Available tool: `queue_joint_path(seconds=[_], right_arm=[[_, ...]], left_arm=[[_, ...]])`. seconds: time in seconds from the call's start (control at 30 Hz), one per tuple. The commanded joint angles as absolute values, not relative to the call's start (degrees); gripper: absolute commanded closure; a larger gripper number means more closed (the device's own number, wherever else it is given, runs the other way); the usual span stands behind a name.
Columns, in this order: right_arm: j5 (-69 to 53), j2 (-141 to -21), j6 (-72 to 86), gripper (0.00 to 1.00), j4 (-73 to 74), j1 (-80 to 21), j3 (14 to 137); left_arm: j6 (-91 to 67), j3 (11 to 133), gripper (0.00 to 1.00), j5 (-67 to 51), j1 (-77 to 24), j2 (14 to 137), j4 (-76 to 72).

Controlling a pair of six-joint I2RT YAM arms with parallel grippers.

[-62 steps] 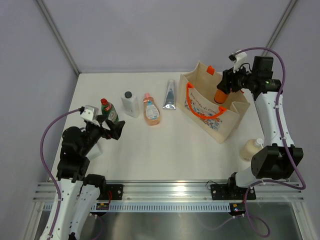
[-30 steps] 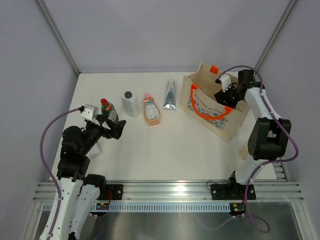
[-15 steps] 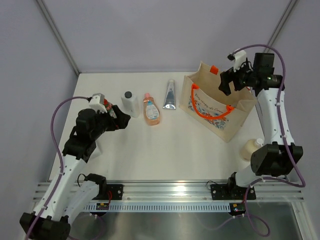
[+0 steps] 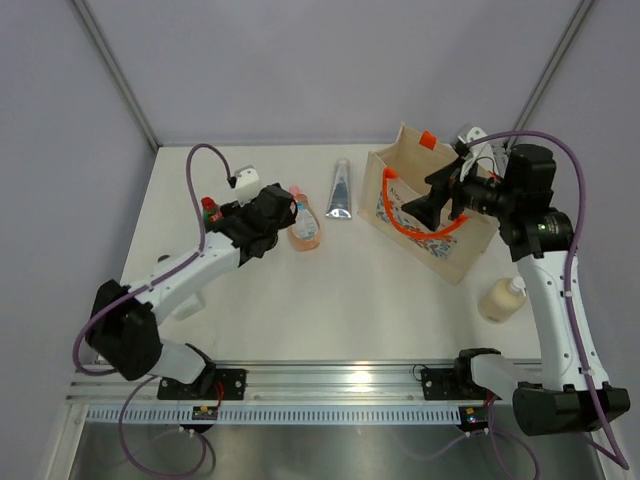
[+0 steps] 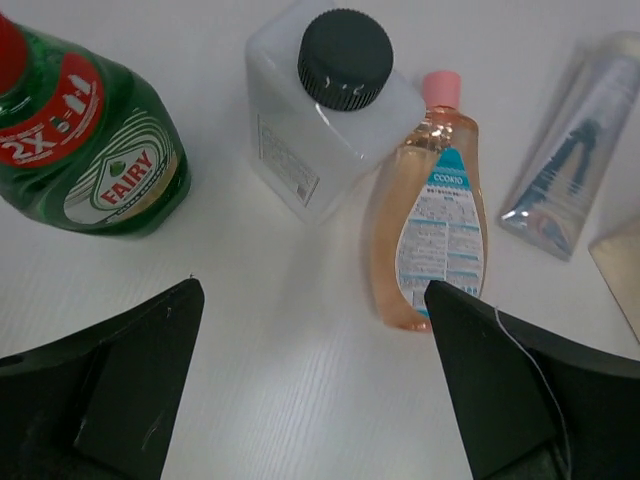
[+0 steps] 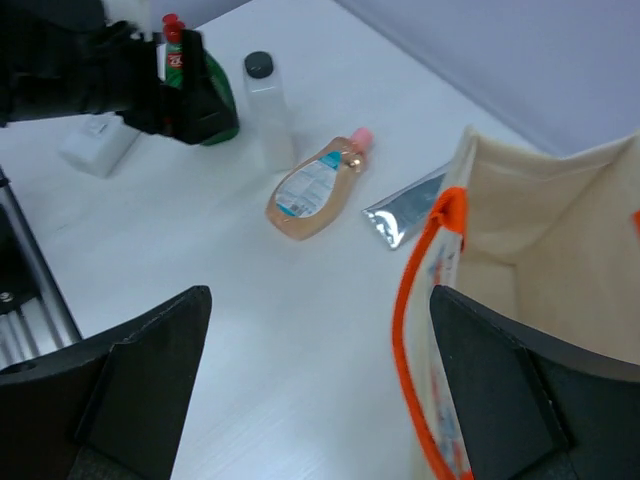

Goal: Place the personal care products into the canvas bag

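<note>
In the left wrist view my open left gripper (image 5: 315, 375) hovers just short of the white bottle with a dark cap (image 5: 335, 120) and holds nothing. The green bottle (image 5: 100, 150) stands to its left. The peach-pink bottle (image 5: 428, 235) and silver tube (image 5: 570, 160) lie to its right. From above, the left gripper (image 4: 270, 222) covers the white bottle. My right gripper (image 4: 437, 195) hangs open and empty over the front rim of the canvas bag (image 4: 430, 225); its orange handle (image 6: 420, 300) lies between the fingers. The cream pump bottle (image 4: 502, 298) stands right of the bag.
A small white box (image 4: 186, 301) lies near the table's left edge beside the left arm. Grey walls close the back and sides. The metal rail (image 4: 330, 385) with both arm bases runs along the near edge.
The right gripper lowered an orange bottle into the bag, opened, and rose out empty. The left arm swung from the near left to above the row of bottles.
</note>
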State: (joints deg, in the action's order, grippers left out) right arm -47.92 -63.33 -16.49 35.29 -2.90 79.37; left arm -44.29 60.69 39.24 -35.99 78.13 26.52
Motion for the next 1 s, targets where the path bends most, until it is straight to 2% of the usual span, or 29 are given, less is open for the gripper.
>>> queue_joint_path(seconds=[0.0, 0.2, 0.33, 0.4, 0.63, 0.8, 0.87, 0.9, 0.97], right_arm=[[-50.7, -63.8, -10.8, 0.01, 26.9, -3.7, 73.0], [-52.2, -62.9, -10.8, 0.01, 22.9, -3.8, 66.9], [-53.4, -62.6, -10.8, 0.01, 20.7, -3.8, 64.5], [-54.0, -62.6, -11.6, 0.01, 21.0, -3.8, 64.2], [-56.6, -62.6, -14.9, 0.01, 22.7, -3.8, 63.3], [-57.2, -62.5, -16.1, 0.00, 23.0, -3.7, 62.9], [-57.2, -62.7, -16.1, 0.01, 23.1, -3.8, 62.8], [-57.1, -62.8, -16.3, 0.01, 23.1, -3.8, 62.6], [-57.0, -62.8, -16.7, 0.01, 23.2, -3.8, 62.4]], left_arm=[[-50.5, 70.4, 0.03, 53.8, -36.0, 87.1, 23.1], [-48.0, 82.0, 0.03, 55.9, -35.5, 100.2, 22.5], [-51.6, 88.1, 0.06, 57.7, -33.5, 106.1, 29.2], [-53.0, 89.3, 0.09, 57.3, -32.6, 108.4, 30.6], [-52.8, 90.2, 0.09, 56.9, -29.3, 112.0, 31.6], [-49.0, 87.6, 0.09, 55.7, -27.9, 111.9, 25.6], [-49.0, 87.6, 0.16, 54.8, -26.7, 112.2, 25.6], [-49.0, 87.4, 0.29, 53.6, -26.4, 112.1, 25.3], [-48.3, 86.1, 0.44, 52.1, -25.9, 111.4, 23.9]])
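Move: The left hand is open and points forward and down; the white bottle with the black cap stands about 12 cm ahead of it and 3 cm to its left, its middle some 9 cm lower. The green detergent bottle stands about 9 cm to the left of the white one and 4 cm nearer. The peach bottle lies some 9 cm to its right and 2 cm farther out. From the right hand the white bottle is roughly 18 cm ahead, 29 cm left and 29 cm below. The left hand reaches forward about 12 cm towards the white bottle, first veering slightly right, then sinking some 5 cm and sliding back left while it turns about 20 degrees counter-clockwise, and at the end its wide-open fingers begin to close on the upper part of the bottle from both sides. Meanwhile the empty right hand drops some 7 cm beside the canvas bag's near-left side and then stays there almost still, fingers open. ##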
